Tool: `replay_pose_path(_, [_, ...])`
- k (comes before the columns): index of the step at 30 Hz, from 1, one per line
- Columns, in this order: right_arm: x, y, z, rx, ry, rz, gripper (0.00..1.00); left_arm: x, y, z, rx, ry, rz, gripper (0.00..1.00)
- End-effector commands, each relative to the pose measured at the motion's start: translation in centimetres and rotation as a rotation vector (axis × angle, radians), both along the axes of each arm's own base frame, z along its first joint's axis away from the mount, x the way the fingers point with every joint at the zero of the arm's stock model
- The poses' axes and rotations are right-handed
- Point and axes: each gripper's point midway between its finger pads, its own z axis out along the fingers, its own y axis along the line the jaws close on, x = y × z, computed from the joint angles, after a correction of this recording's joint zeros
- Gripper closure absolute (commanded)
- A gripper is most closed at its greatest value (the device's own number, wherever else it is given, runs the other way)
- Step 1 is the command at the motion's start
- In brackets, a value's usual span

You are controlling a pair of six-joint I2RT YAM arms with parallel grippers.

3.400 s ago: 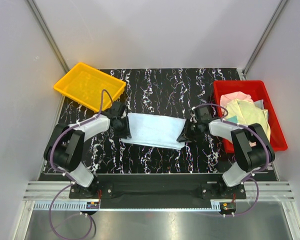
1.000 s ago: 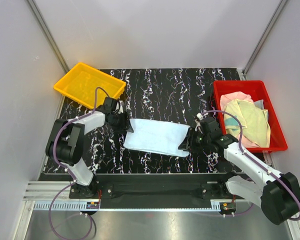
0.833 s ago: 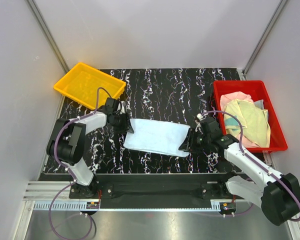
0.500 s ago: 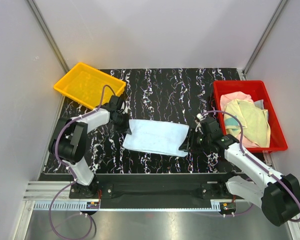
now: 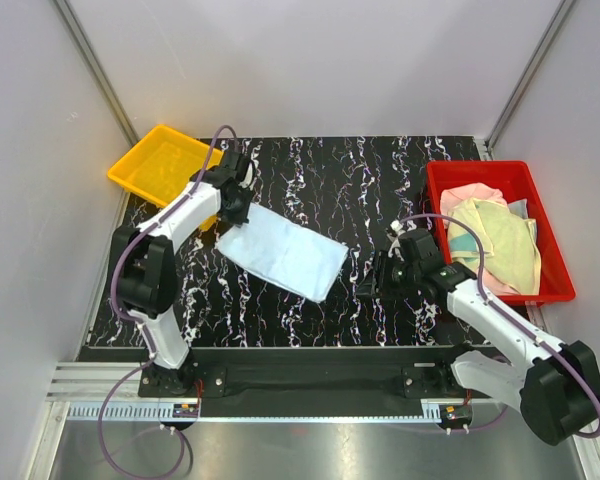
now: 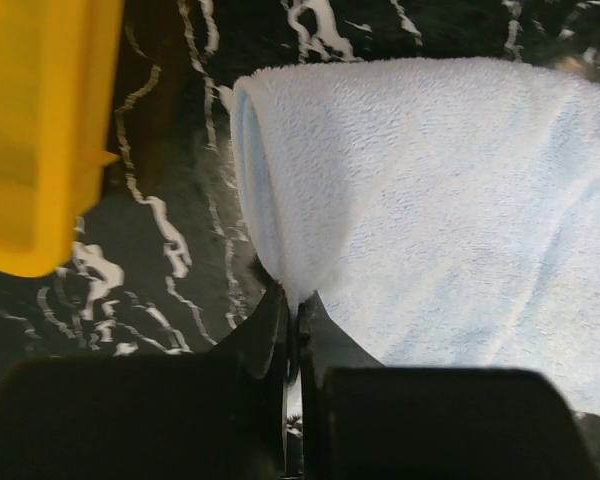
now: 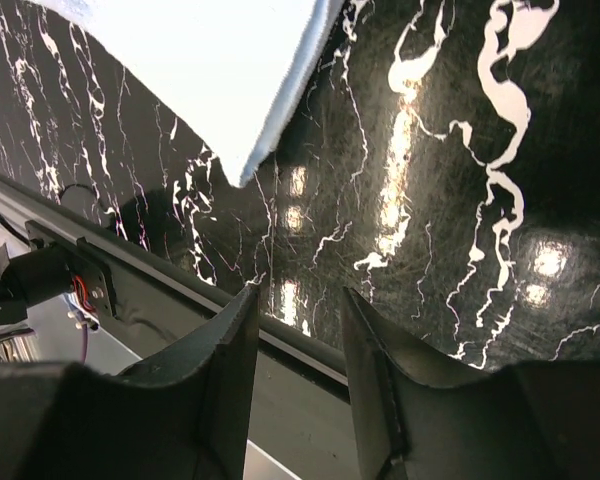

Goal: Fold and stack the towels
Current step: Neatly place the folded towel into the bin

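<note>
A folded light blue towel point(image 5: 280, 255) lies slantwise on the black marbled table point(image 5: 380, 180). My left gripper point(image 5: 232, 212) is shut on its far left folded edge, close to the yellow tray point(image 5: 160, 165). The left wrist view shows the towel point(image 6: 430, 200) pinched between the black fingers of that gripper point(image 6: 292, 305), the cloth bulging just above them. My right gripper point(image 5: 372, 285) is open and holds nothing, a short way right of the towel's near corner. Seen from the right wrist, that corner of the towel point(image 7: 210, 70) lies beyond the spread tips of the right gripper point(image 7: 300, 295).
A red tray point(image 5: 480, 166) at the right holds a pale yellow towel point(image 5: 495, 235) over a pink one point(image 5: 470, 193). The yellow tray's wall point(image 6: 30, 130) is just left of my left fingers. The table's near edge and a metal rail point(image 7: 130, 290) run below my right gripper.
My left gripper shut on the towel's left edge and pulled it up-left toward the yellow tray, so the towel now lies slantwise. The towel's right end slid away from the open right gripper.
</note>
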Motion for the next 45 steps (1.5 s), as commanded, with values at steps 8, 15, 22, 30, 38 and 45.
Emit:
replay_pose_path(8, [3.0, 1.0, 2.4, -0.004, -0.12, 0.031, 0.53, 6.9, 7.9, 5.7, 0.354, -0.206, 0.1, 1.0])
replay_pose_path(15, [4.5, 1.4, 1.6, -0.038, -0.125, 0.05, 0.53, 11.2, 11.6, 9.7, 0.335, -0.336, 0.19, 1.0])
replay_pose_path(22, [5.6, 1.4, 0.1, -0.084, -0.121, 0.07, 0.53, 16.9, 15.8, 11.4, 0.465, -0.429, 0.266, 1.0])
replay_pose_path(30, [7.7, 1.6, -0.7, -0.12, -0.147, 0.063, 0.54, 21.0, 19.8, 8.9, 0.505, -0.461, 0.351, 1.0])
replay_pose_path(38, [8.7, 2.6, -1.4, -0.107, -0.128, 0.074, 0.54, 22.6, 21.8, 7.4, 0.487, -0.543, 0.426, 1.0])
replay_pose_path(45, [9.5, 3.1, -2.3, -0.111, -0.106, 0.086, 0.54, 23.9, 25.7, 5.9, 0.46, -0.539, 0.466, 1.0])
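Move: My left hand, already shut on the towel's left end, has the yellow bin's middle about 14 cm ahead, 15 cm to the left and some 5 cm lower. The folded towel's middle lies roughly 9 cm back and 11 cm to the right of this hand, about 8 cm below. From my empty right hand the bin is far off, some 33 cm ahead and 46 cm left, around 5 cm lower. I keep my left fingers pinched on the towel and haul its left end forward and left over the yellow bin, some 30 cm in all, arching up about 9 cm and then dipping 5 cm towards the bin's far-left part, while the hand tilts some 40 degrees so the fingers swing leftward. My right hand, empty and half open, eases about 8 cm forward and sinks a little. ##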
